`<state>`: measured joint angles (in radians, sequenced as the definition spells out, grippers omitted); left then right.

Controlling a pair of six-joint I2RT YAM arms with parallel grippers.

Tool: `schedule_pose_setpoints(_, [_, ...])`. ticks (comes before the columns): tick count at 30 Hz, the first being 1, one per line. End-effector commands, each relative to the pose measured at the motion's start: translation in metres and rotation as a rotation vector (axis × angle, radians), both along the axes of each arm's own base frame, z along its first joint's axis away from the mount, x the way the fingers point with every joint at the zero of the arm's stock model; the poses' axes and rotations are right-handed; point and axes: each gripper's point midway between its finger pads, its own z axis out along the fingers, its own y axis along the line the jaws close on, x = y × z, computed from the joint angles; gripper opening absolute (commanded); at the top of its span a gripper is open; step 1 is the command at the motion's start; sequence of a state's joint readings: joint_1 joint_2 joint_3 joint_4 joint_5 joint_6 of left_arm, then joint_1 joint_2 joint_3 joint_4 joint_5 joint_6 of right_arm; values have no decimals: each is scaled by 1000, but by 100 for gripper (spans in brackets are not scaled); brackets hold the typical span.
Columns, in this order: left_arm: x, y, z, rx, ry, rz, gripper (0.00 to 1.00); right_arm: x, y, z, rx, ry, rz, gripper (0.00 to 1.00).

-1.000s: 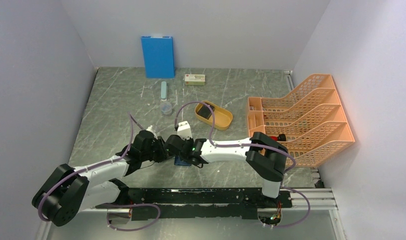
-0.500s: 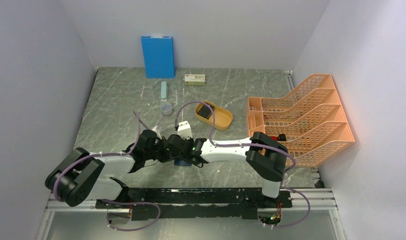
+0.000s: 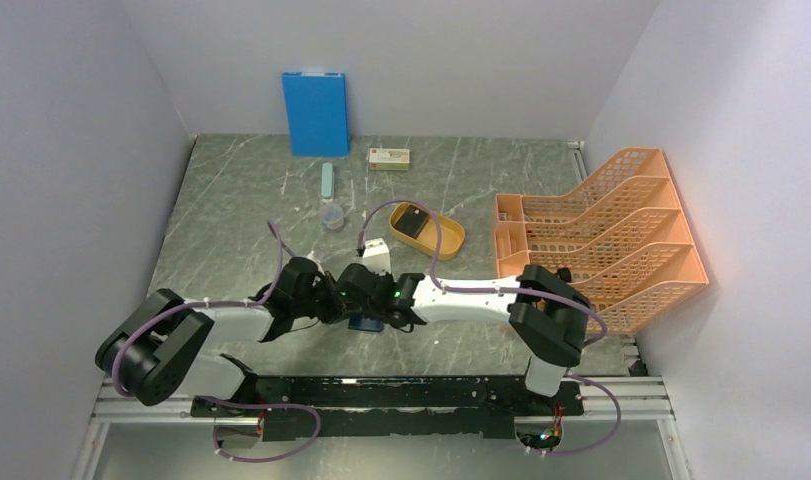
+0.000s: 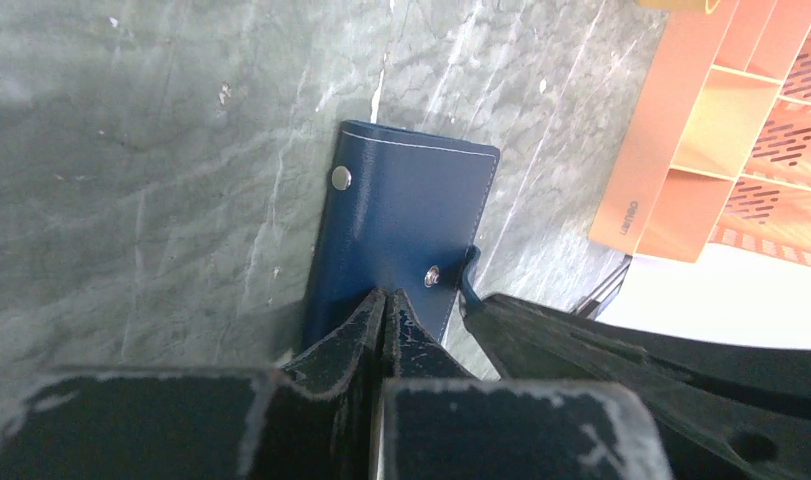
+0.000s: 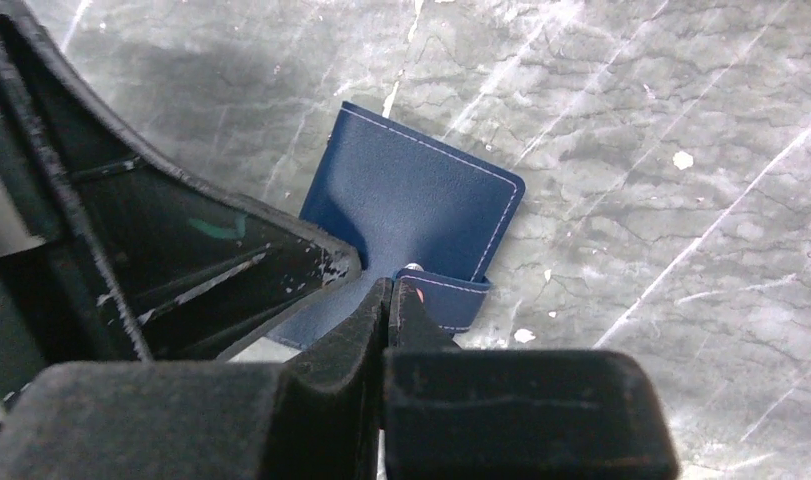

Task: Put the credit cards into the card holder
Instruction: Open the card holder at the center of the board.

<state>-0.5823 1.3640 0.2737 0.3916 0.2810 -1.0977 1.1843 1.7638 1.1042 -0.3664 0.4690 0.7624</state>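
The navy card holder (image 4: 406, 225) lies on the grey marble table, mostly hidden under both grippers in the top view (image 3: 365, 323). My left gripper (image 4: 386, 296) is shut, its tips pinching the holder's near edge; from above it sits at the holder's left (image 3: 331, 306). My right gripper (image 5: 392, 287) is shut on the holder's snap tab (image 5: 451, 298), which curls up off the holder's edge. The holder's stitched cover (image 5: 411, 195) stays closed. No credit cards show plainly.
A yellow oval tray (image 3: 453, 240) with a dark flat item stands behind the grippers. An orange file rack (image 3: 601, 235) fills the right side. At the back are a blue board (image 3: 315, 113), a small box (image 3: 389, 158), a clear cup (image 3: 332, 215) and a pale green stick (image 3: 327, 181).
The left gripper has closed at the holder's edge, and the left arm's elbow has swung forward. The right arm has shifted slightly right while staying shut at the tab.
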Motion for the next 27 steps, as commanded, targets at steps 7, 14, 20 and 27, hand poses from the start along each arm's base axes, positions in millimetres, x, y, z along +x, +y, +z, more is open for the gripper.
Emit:
schedule_pose_setpoints(7, [-21,46,-61,258,154,92,5,1,-20,24,86,8,-59,0])
schedule_pose_setpoints(14, [-10,37,-38,243,94,47,5,3,-73,17,116,34,-154,0])
schedule_pose_setpoints(20, [-5,32,-23,228,41,10,17,0,-95,7,126,68,-184,11])
schedule_pose_setpoints(27, [0,25,6,198,-23,-22,49,-3,-97,22,205,66,-160,53])
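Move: My right fingers are already shut at the card holder's strap, whose snap is already undone; the holder's middle lies about 2 cm ahead of them, 2 cm to the left and 2 cm lower. From that hand the yellow tray stands some 20 cm ahead and 12 cm right, the clear cup about 24 cm ahead and 9 cm left. My left fingertips are on the holder's cover, its middle roughly 1 cm ahead, 2 cm right and 1 cm lower. My right hand first lifts about 2 cm with the strap, then sweeps some 10 cm to the right, away from the card holder, sinking back down as its fingers open about halfway and leave the strap behind. Meanwhile my left hand keeps its nearly shut fingers pressed on the cover, then rises 1.5 cm or so and spreads them to nearly half open above it. ##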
